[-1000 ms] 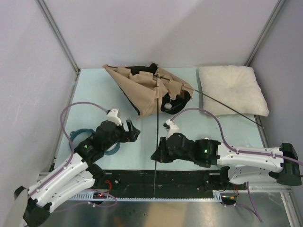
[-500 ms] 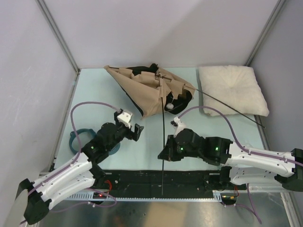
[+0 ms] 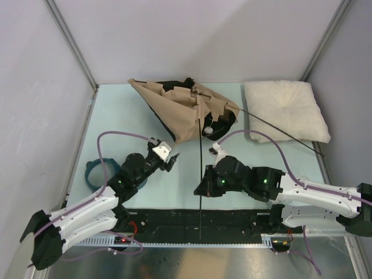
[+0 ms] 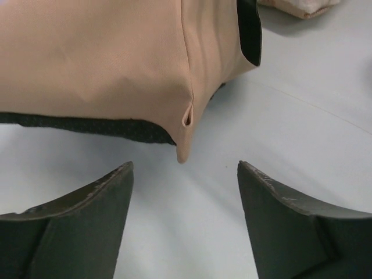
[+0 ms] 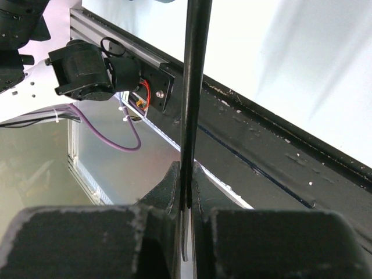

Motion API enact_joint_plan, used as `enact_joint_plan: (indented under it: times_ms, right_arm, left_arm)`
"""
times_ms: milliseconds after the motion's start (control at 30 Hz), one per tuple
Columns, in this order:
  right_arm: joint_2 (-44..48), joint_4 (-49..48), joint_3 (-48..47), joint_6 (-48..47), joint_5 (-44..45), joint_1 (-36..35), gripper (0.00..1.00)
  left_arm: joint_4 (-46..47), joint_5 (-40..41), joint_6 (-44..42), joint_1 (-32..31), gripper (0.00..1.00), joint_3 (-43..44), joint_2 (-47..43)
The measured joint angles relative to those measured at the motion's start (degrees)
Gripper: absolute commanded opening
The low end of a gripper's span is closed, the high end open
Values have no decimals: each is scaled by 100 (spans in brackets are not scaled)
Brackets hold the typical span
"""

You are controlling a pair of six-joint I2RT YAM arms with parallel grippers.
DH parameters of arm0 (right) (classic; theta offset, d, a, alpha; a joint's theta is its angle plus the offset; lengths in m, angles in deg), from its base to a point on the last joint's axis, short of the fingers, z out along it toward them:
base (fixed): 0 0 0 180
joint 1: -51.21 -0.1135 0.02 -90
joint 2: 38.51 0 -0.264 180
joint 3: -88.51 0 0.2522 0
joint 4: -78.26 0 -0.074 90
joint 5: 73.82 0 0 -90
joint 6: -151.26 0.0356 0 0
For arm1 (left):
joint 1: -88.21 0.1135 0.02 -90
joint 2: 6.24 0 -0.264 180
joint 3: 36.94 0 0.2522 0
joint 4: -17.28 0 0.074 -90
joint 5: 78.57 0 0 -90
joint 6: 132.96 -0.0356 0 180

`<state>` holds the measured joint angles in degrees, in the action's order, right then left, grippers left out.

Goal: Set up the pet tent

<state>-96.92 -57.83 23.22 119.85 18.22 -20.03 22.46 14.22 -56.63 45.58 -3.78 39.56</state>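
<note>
The pet tent (image 3: pixel 180 110) lies collapsed at the back centre, tan fabric with black lining and a white pompom (image 3: pixel 207 131). One thin black pole (image 3: pixel 199 168) runs from the tent down to the front rail. A second pole (image 3: pixel 279 131) slants off to the right. My right gripper (image 3: pixel 200 189) is shut on the first pole (image 5: pixel 195 87), pinched between its fingers (image 5: pixel 168 186). My left gripper (image 3: pixel 172 158) is open just short of the tent's near corner (image 4: pixel 183 148). That corner tip points into the gap of the left gripper (image 4: pixel 185 165), apart from both fingers.
A cream pillow (image 3: pixel 285 110) lies at the back right, with the slanting pole crossing its near edge. A teal ring-shaped object (image 3: pixel 91 172) sits at the left beside my left arm. The black rail (image 3: pixel 232 218) borders the table's front edge. Walls close in on three sides.
My left gripper has moved forward and right to the tent's near corner, its jaws narrowing a little. The right gripper shifted slightly right with the pole early on, then held still.
</note>
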Motion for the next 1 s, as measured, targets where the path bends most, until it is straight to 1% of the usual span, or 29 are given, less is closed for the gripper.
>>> enact_joint_plan:
  times_ms: [100, 200, 267, 400, 633, 700, 767, 933, 1000]
  right_arm:
    - [-24, -2, 0, -24, 2, 2, 0]
    - [-28, -2, 0, -24, 4, 2, 0]
    - [-28, -2, 0, -24, 4, 7, 0]
    - [-31, -2, 0, -24, 4, 11, 0]
    - [-31, -11, 0, -22, 0, 13, 0]
    - [-31, -31, 0, -22, 0, 13, 0]
    - [-28, -66, 0, -22, -2, 15, 0]
    - [-31, -149, 7, -17, -2, 22, 0]
    - [-31, -162, 11, -17, -2, 22, 0]
  left_arm:
    - [409, 11, -149, 0, 68, -7, 227]
    - [662, 35, -249, 0, 61, -7, 404]
    - [841, 55, -321, 0, 61, -7, 481]
    - [997, 76, -341, 0, 59, -7, 544]
    - [1058, 85, -332, 39, 48, -7, 927]
    - [1058, 74, -330, 44, 46, -7, 1008]
    - [1058, 55, -330, 44, 47, -7, 1032]
    - [1167, 46, -326, 46, 51, -4, 999]
    - [1217, 46, -319, 63, 50, 2, 955]
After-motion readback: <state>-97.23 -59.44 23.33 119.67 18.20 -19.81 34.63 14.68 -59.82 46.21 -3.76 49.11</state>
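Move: The tent's near fabric corner hangs some 7 cm ahead of the left hand, 4 cm to its right and a few centimetres lower. The pole's middle lies about 12 cm right and 7 cm back of that hand. The white ball is roughly 13 cm ahead and 17 cm right, the blue feeder 21 cm left and 6 cm back, down on the table. From the right hand, the fabric corner is some 20 cm ahead and 10 cm left. The tent's near corner is approached by the left hand, which eases about 2 cm forward and slightly right, bobbing up a centimetre, dipping about 2 cm and rising again slightly. Its fingers narrow from wide to about half open on either side of the line to the fabric tip, without gripping it. The right hand keeps its pinch on the pole and stays in place. ##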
